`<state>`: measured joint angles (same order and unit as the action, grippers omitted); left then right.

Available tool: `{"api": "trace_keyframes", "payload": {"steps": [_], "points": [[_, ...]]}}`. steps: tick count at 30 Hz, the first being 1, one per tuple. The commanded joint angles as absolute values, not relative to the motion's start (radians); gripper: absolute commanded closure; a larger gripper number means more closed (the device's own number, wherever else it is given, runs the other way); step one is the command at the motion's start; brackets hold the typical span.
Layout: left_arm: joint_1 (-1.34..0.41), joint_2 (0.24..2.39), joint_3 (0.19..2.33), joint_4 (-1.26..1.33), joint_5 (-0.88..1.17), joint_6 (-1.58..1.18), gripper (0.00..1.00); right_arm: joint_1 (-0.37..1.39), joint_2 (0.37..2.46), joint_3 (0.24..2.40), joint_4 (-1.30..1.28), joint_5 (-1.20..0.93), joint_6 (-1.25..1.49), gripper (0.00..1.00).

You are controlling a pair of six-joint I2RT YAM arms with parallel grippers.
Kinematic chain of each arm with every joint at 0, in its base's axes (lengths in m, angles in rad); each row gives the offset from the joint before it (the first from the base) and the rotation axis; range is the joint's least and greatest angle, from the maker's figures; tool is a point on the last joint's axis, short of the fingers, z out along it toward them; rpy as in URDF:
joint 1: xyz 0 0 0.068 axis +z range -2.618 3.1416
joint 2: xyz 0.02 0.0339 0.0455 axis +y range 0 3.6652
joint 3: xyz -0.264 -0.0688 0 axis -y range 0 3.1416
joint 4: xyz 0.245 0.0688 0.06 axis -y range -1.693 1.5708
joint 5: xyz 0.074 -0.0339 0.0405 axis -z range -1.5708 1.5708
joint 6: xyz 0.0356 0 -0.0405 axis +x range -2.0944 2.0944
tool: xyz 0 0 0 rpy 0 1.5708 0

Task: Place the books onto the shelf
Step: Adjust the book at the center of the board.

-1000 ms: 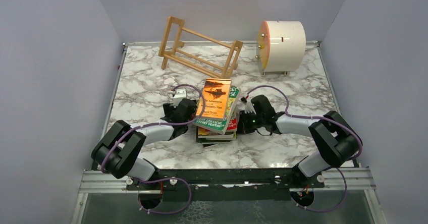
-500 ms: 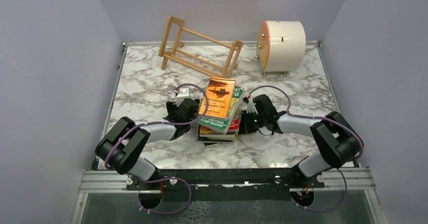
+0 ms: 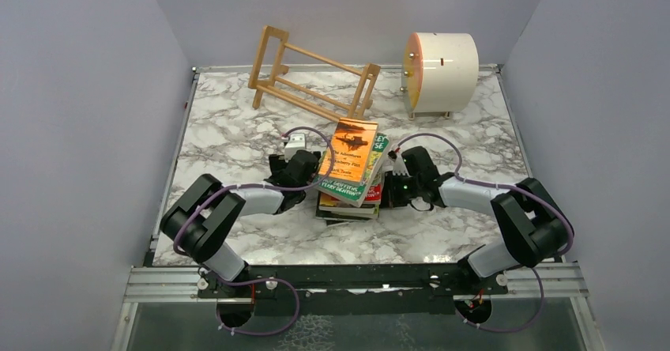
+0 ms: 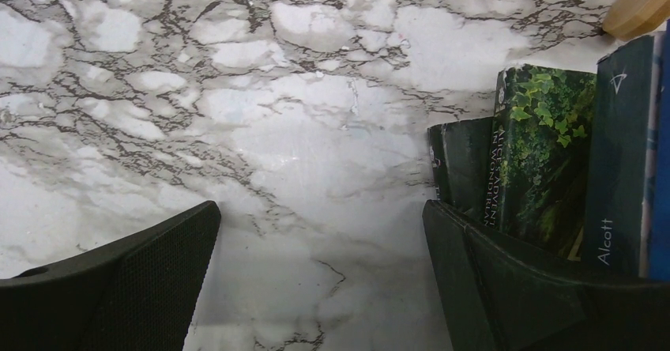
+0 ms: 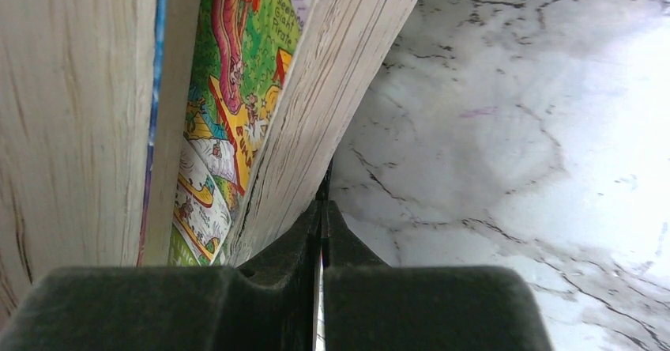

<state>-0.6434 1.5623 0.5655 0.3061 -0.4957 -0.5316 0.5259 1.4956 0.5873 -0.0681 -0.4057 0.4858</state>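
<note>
The books (image 3: pixel 352 169) lie in a stack in the middle of the table, the top orange-covered one skewed and tilted. Their dark green spines (image 4: pixel 545 161) show at the right of the left wrist view. My left gripper (image 3: pixel 310 183) (image 4: pixel 316 218) is open at the stack's left side, its right finger (image 4: pixel 506 288) against the spines and only bare marble between the fingers. My right gripper (image 3: pixel 389 191) (image 5: pixel 322 202) is shut on nothing, its tips pressed to the page edges (image 5: pixel 332 90) on the stack's right side. The shelf (image 3: pixel 312 74) stands behind the stack, apart from it.
A cream cylindrical drum (image 3: pixel 440 70) stands at the back right. The marble table (image 3: pixel 229 137) is walled in by grey panels on the left, right and back. A metal rail (image 3: pixel 355 280) runs along the near edge by the arm bases.
Both grippers and the stack between them have slid a little to the right and toward the back, nearer the shelf. The top books sit more skewed.
</note>
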Motion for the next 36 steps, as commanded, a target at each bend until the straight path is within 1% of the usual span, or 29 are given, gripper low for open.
{"api": "trace_keyframes", "payload": {"steps": [1, 20, 30, 36], "points": [[-0.711, 1.625, 0.615, 0.353, -0.275, -0.597, 0.01, 0.494, 1.465, 0.578, -0.027, -0.350, 0.489, 0.99], [-0.751, 1.795, 0.781, 0.354, -0.258, -0.586, 0.01, 0.336, 1.414, 0.558, -0.054, -0.380, 0.440, 0.99], [-0.768, 1.858, 0.850, 0.353, -0.245, -0.582, 0.01, 0.285, 1.399, 0.557, -0.067, -0.392, 0.423, 0.99], [-0.769, 1.856, 0.843, 0.351, -0.252, -0.588, 0.01, 0.275, 1.397, 0.558, -0.071, -0.393, 0.419, 0.99]]}}
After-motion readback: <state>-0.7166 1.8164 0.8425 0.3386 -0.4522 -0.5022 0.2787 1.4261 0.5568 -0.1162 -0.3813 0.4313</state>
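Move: The book stack's middle lies some 16 cm to the right of the left hand and 5 cm back of it, a few centimetres higher, its near side already against that hand's right finger. From the right hand the stack's middle is about 12 cm to the left and 5 cm ahead. The wooden shelf stands about 22 cm ahead of the left hand and 5 cm to its right; the white drum is some 33 cm ahead of the right hand and 17 cm to its right. With the outside of its right finger still against the stack's left side, the left hand, wide open and low over the table, pushes the books to the right and forward, about 9 cm in all, turning slightly clockwise. The right hand, fingers kept shut at the stack's right side, travels with them roughly 7 cm to the right and 4 cm forward, turning clockwise some 15 degrees. ##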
